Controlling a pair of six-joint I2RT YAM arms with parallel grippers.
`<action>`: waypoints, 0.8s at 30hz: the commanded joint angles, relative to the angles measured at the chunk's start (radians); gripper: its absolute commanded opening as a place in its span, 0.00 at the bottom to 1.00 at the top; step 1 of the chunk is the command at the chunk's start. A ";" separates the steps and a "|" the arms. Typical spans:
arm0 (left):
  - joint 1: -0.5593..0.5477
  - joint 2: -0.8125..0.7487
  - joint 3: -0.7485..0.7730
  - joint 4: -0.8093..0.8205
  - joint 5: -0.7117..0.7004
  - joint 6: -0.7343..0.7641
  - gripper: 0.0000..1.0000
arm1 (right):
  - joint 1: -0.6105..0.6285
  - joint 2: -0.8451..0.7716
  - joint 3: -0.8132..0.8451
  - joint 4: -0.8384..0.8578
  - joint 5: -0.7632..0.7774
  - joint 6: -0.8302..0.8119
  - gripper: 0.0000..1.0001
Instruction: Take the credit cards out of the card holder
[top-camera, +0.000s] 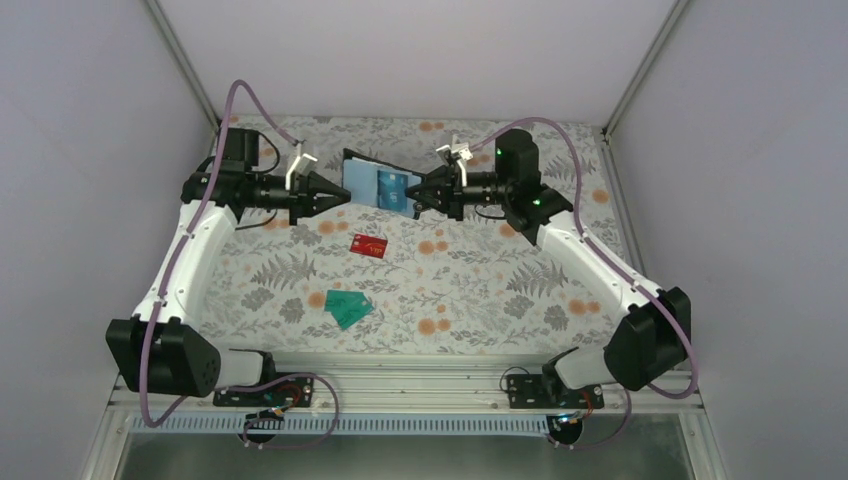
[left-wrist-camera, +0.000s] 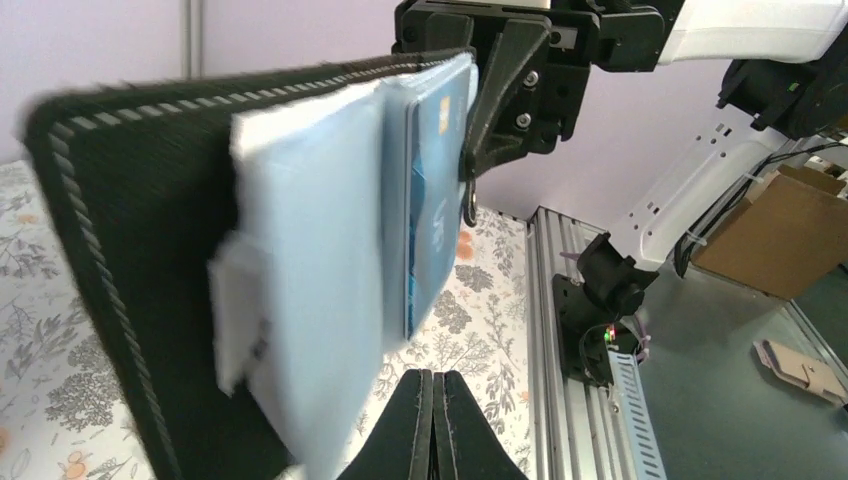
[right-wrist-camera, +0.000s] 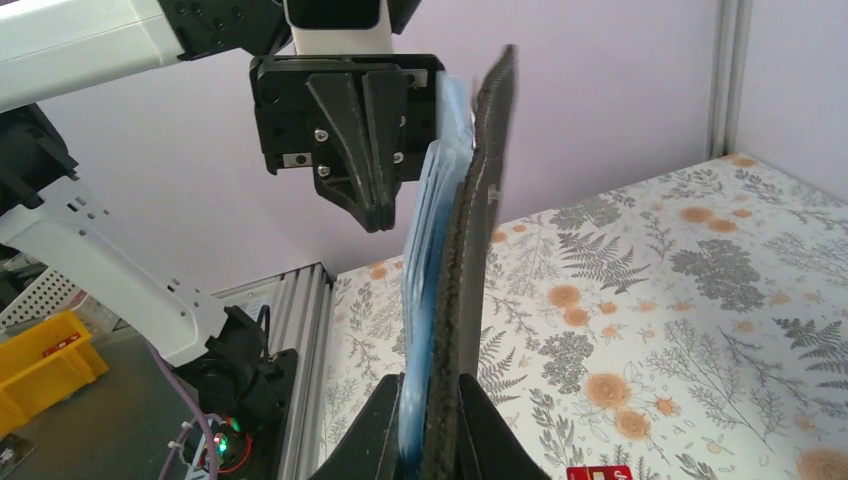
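The black card holder hangs open in the air above the far middle of the table, its pale blue inner face toward me. A blue card sits in its pocket and shows in the left wrist view. My right gripper is shut on the holder's right edge. My left gripper is shut and empty, its tip at the holder's left edge. The red card lies on the table below. Two teal-green cards lie overlapped nearer the front.
The floral table cover ends at a metal rail at the front where the arm bases sit. Pale lavender walls close the left, right and back sides. A cardboard box stands off the table.
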 joint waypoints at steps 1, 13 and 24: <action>0.005 0.002 -0.015 0.021 0.021 -0.004 0.02 | -0.006 -0.014 0.015 0.029 -0.040 0.017 0.11; -0.093 0.028 -0.004 0.068 -0.011 -0.030 0.33 | 0.051 0.016 0.042 0.044 -0.053 0.028 0.04; -0.092 0.013 0.009 0.085 -0.091 -0.056 0.45 | 0.075 0.000 0.051 0.000 -0.135 -0.040 0.04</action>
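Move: The blue card in its clear sleeve is about 9 cm to the right of the closed, empty left hand, level with it in reach and height. The middle of the card holder is some 7 cm right and 2 cm ahead. Down on the table, roughly 32 cm below, the red card lies about 9 cm ahead and 1 cm right. The right hand grips the holder's right edge, the blue card 4 cm to its left, at its own reach and height. Keeping its pinch on the holder's right edge, the right hand carries it about 1.5 cm left and as much back. After a short pause the left hand opens its fingers to almost half and goes some 3 cm to the right, sinking a little, so that they come around the free side of the sleeves beside the blue card without shutting. ##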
